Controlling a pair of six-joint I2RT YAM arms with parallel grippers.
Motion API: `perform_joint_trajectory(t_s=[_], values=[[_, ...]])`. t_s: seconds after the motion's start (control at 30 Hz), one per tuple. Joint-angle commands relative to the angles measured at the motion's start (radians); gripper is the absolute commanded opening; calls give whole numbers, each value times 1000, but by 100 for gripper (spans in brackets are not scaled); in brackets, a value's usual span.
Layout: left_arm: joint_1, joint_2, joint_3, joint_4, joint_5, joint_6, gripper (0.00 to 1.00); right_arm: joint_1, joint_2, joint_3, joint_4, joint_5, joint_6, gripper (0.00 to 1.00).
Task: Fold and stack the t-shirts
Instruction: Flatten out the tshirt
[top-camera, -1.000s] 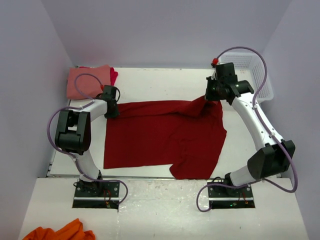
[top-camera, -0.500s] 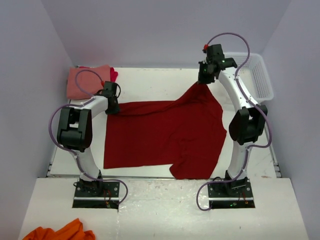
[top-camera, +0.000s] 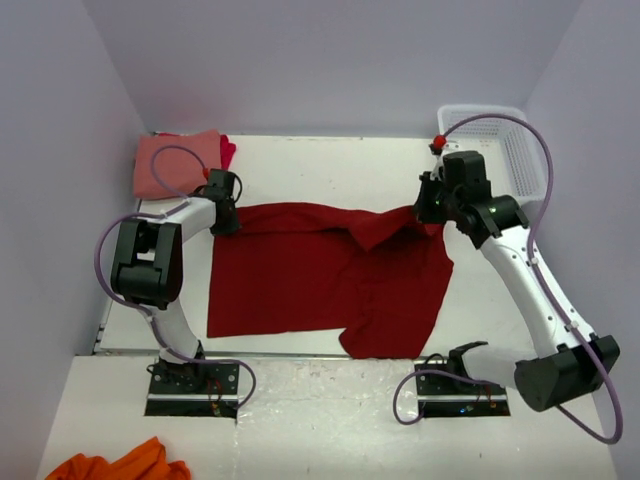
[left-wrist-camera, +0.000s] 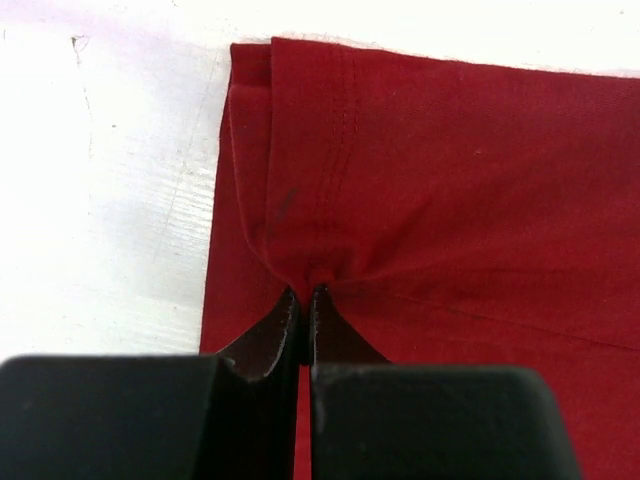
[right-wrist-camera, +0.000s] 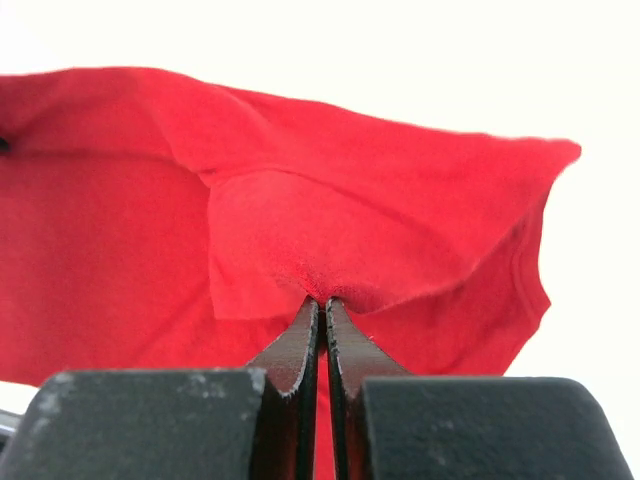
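Note:
A big dark red t-shirt (top-camera: 320, 275) lies spread over the middle of the table. My left gripper (top-camera: 226, 222) is shut on its far left corner, pinching a tuck of hemmed cloth (left-wrist-camera: 312, 272) flat on the table. My right gripper (top-camera: 428, 208) is shut on the far right corner, where the cloth (right-wrist-camera: 320, 285) is lifted and folded over. A salmon-pink t-shirt (top-camera: 175, 160) lies folded at the far left corner, on top of a brighter red one (top-camera: 228, 150) that peeks out beside it.
A white plastic basket (top-camera: 515, 150) stands at the far right. An orange cloth (top-camera: 115, 465) lies off the table at the near left. White walls close in the left, far and right sides.
The right gripper sank toward the back with the shirt's corner, then came up and nearer again, leaving a fold in the cloth. The left gripper has held still.

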Motion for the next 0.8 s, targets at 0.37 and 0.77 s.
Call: perform_joint_trajectory(t_s=[0.37, 0.77], values=[[-10, 20, 48, 8, -30, 10, 0, 14, 278, -35, 25, 97, 96, 2], [-16, 18, 28, 15, -26, 5, 0, 77, 146, -140, 26, 253, 162, 77]])
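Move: The right hand holds a raised fold of the t-shirt; the shirt's middle lies about 24 cm to its left, 7 cm back and 22 cm below. The shirt's far right corner is some 12 cm ahead and 8 cm right, about 18 cm down; the white basket is roughly 27 cm ahead and 22 cm right, 17 cm lower. From the left hand, pinching the far left corner, the shirt's middle lies 26 cm right and 12 cm back, about 1 cm lower. Right hand dips about 12 cm, swinging forward then back, and opens wide, freeing the shirt; left still pinches. ##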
